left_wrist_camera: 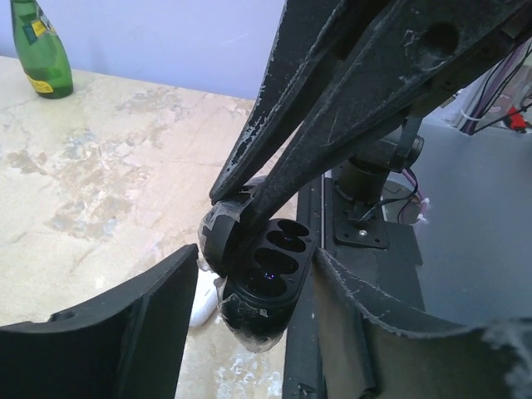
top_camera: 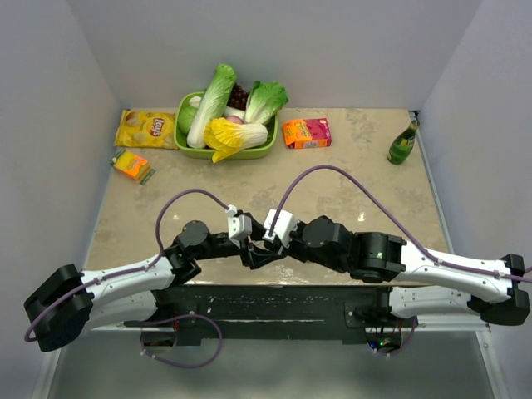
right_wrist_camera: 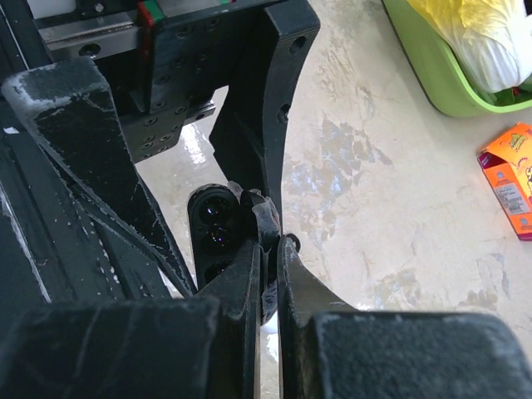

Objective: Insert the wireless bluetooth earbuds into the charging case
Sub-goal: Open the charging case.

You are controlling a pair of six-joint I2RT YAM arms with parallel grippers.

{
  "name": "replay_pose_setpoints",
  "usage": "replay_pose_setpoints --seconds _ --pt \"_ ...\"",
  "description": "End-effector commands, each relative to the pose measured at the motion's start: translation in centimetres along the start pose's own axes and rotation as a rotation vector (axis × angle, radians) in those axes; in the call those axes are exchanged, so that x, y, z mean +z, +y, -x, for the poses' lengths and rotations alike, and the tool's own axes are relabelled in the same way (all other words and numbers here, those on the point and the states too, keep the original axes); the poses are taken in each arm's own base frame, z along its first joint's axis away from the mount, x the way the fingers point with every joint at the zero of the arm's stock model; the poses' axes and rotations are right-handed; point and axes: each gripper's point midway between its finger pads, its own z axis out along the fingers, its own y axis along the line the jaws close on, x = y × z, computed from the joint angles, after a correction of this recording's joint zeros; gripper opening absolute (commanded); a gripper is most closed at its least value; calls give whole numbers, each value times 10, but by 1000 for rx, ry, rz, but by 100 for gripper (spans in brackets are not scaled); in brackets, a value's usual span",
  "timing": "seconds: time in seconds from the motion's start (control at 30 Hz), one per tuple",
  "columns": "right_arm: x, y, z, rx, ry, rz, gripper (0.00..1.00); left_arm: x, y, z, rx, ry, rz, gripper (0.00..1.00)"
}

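Note:
A small black oval hinged object (left_wrist_camera: pixel 270 266) stands open between my grippers; several dark empty recesses show in it, also in the right wrist view (right_wrist_camera: pixel 214 229). My right gripper (right_wrist_camera: pixel 270 241) is shut on its raised lid, and its fingers (left_wrist_camera: pixel 332 108) reach down from above. My left gripper (left_wrist_camera: pixel 256 253) is open, with one jaw on each side of the black base. A glossy white rounded body (left_wrist_camera: pixel 204 303) lies on the table just left of it, mostly hidden. No earbuds show. From above, both grippers (top_camera: pixel 249 253) (top_camera: pixel 268 248) meet at the near edge.
A green basket (top_camera: pixel 184 145) of vegetables, a yellow chips bag (top_camera: pixel 145 129), an orange box (top_camera: pixel 306 133) and a small orange pack (top_camera: pixel 133 165) sit at the back. A green bottle (top_camera: pixel 403 143) stands far right. The black mounting plate (top_camera: pixel 266 303) borders the near edge.

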Motion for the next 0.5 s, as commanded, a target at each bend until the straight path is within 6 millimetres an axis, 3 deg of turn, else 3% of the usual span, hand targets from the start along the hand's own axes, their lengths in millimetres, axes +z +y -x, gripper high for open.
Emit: replay_pose_setpoints --seconds 0.0,0.13,0.23,0.33,0.47 --pt "-10 -6 23 31 -71 -9 0 4 -1 13 28 -45 -22 53" --pt "-10 -6 23 32 -71 -8 0 5 -2 11 24 -41 -32 43" --pt "-11 -5 23 34 -73 -5 0 5 -2 11 25 -41 -37 30" --pt "-10 -4 22 40 -71 -3 0 5 -3 12 28 -43 -39 3" --pt "-9 -3 23 50 -76 3 0 5 -3 13 25 -50 -38 0"
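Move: The opened charging case's body sits just inside my left fingertips, about 1 cm back and 1 cm right of the point between the pads and level with it; its lid, in my right fingers, is roughly 1 cm ahead, 2 cm right and 2 cm up. On the table some 14 cm below, the dark earbuds lie about 7 cm ahead and 3 cm right, the white case 5 cm ahead and 9 cm right. From my right hand the body is about 2 cm back, 1 cm left and 2 cm below. I close my left fingers about halfway from their wide opening until they pinch the case's body from front and rear, the grip effort rising as they stop on it. Meanwhile my left hand eases back towards me about 1 cm. My right hand stays nearly in place with fingers shut, keeping its pinch on the lid. ##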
